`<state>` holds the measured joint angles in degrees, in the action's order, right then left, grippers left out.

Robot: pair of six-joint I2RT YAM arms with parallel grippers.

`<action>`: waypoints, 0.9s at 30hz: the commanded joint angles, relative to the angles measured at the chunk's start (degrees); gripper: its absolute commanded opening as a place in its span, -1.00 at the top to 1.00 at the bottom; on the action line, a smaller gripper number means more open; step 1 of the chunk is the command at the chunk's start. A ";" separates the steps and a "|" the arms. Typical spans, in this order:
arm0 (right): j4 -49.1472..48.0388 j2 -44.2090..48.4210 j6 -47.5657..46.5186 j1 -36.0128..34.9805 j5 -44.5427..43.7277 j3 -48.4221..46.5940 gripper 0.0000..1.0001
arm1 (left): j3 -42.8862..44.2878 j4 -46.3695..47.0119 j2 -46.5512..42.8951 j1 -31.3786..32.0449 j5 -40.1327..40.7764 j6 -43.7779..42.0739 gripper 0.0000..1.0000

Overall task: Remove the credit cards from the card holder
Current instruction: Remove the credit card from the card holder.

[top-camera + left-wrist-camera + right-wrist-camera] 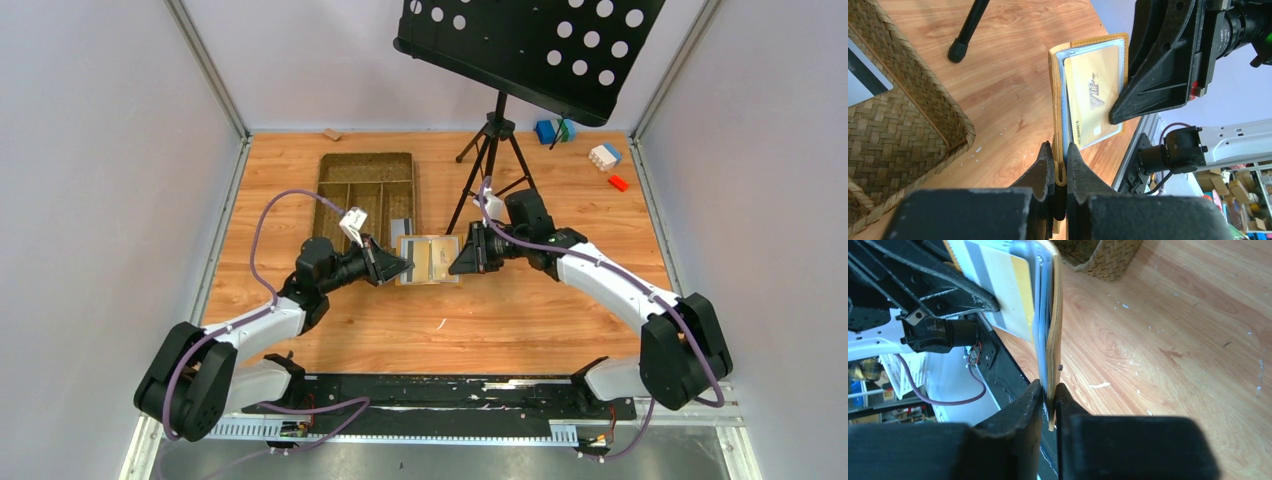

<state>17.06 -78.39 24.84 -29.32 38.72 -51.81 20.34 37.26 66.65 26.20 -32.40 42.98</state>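
The mustard-yellow card holder (pixel 430 262) is spread open between my two grippers, well above the wood table. My left gripper (pixel 1060 165) is shut on its left edge (pixel 1053 100). A tan-gold credit card (pixel 1093 100) sits in a clear pocket on the inside. My right gripper (pixel 1049 395) is shut on the opposite edge of the card holder (pixel 1053 335). From that side a card with a grey stripe (pixel 998 285) shows in a pocket. A pale grey card with a dark stripe (pixel 863 80) lies in the woven tray.
The brown woven compartment tray (pixel 365 195) stands just behind the left gripper (pixel 400 265). A black tripod (pixel 490 150) carrying a perforated music stand (pixel 530 45) stands behind the right gripper (pixel 455 260). Toy blocks (pixel 605 155) lie at the back right.
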 commanded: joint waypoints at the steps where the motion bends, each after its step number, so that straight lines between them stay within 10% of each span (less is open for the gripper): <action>1: -0.93 3.11 -1.33 0.15 -6.30 -0.83 0.59 | -1.06 3.58 -1.93 0.08 1.10 -0.31 1.00; 7: -1.34 7.80 -0.95 0.17 -12.50 1.05 -0.04 | -3.46 7.22 -2.88 0.11 3.06 1.24 1.00; 27: -28.57 16.49 2.84 -0.02 -6.66 15.66 -0.04 | -5.75 15.30 -1.55 0.08 2.73 5.22 1.00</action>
<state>-0.51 -61.19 25.87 -29.36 28.21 -38.06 14.72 47.33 65.10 26.20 -29.45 47.31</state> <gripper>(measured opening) 0.518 0.055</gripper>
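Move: Pinched at its right edge by the shut right fingers, the open card holder has its middle about 5 cm left of that hand and 1 cm ahead. The gold card in its right flap lies about 2 cm left and 1 cm ahead; the music stand's nearest foot is some 8 cm ahead, 2 cm left, 13 cm below. From the left hand, gripping the other edge, the gold card lies about 7 cm right and 1 cm ahead. Opening its fingers to about half, the right hand lets go of the card holder's right edge and backs off right and slightly forward, then climbs about 4 cm. It rolls roughly 20 degrees about its pointing direction and drifts a little left again at the end. The left hand keeps its pinch and holds the holder up, shifting only about a centimetre. ##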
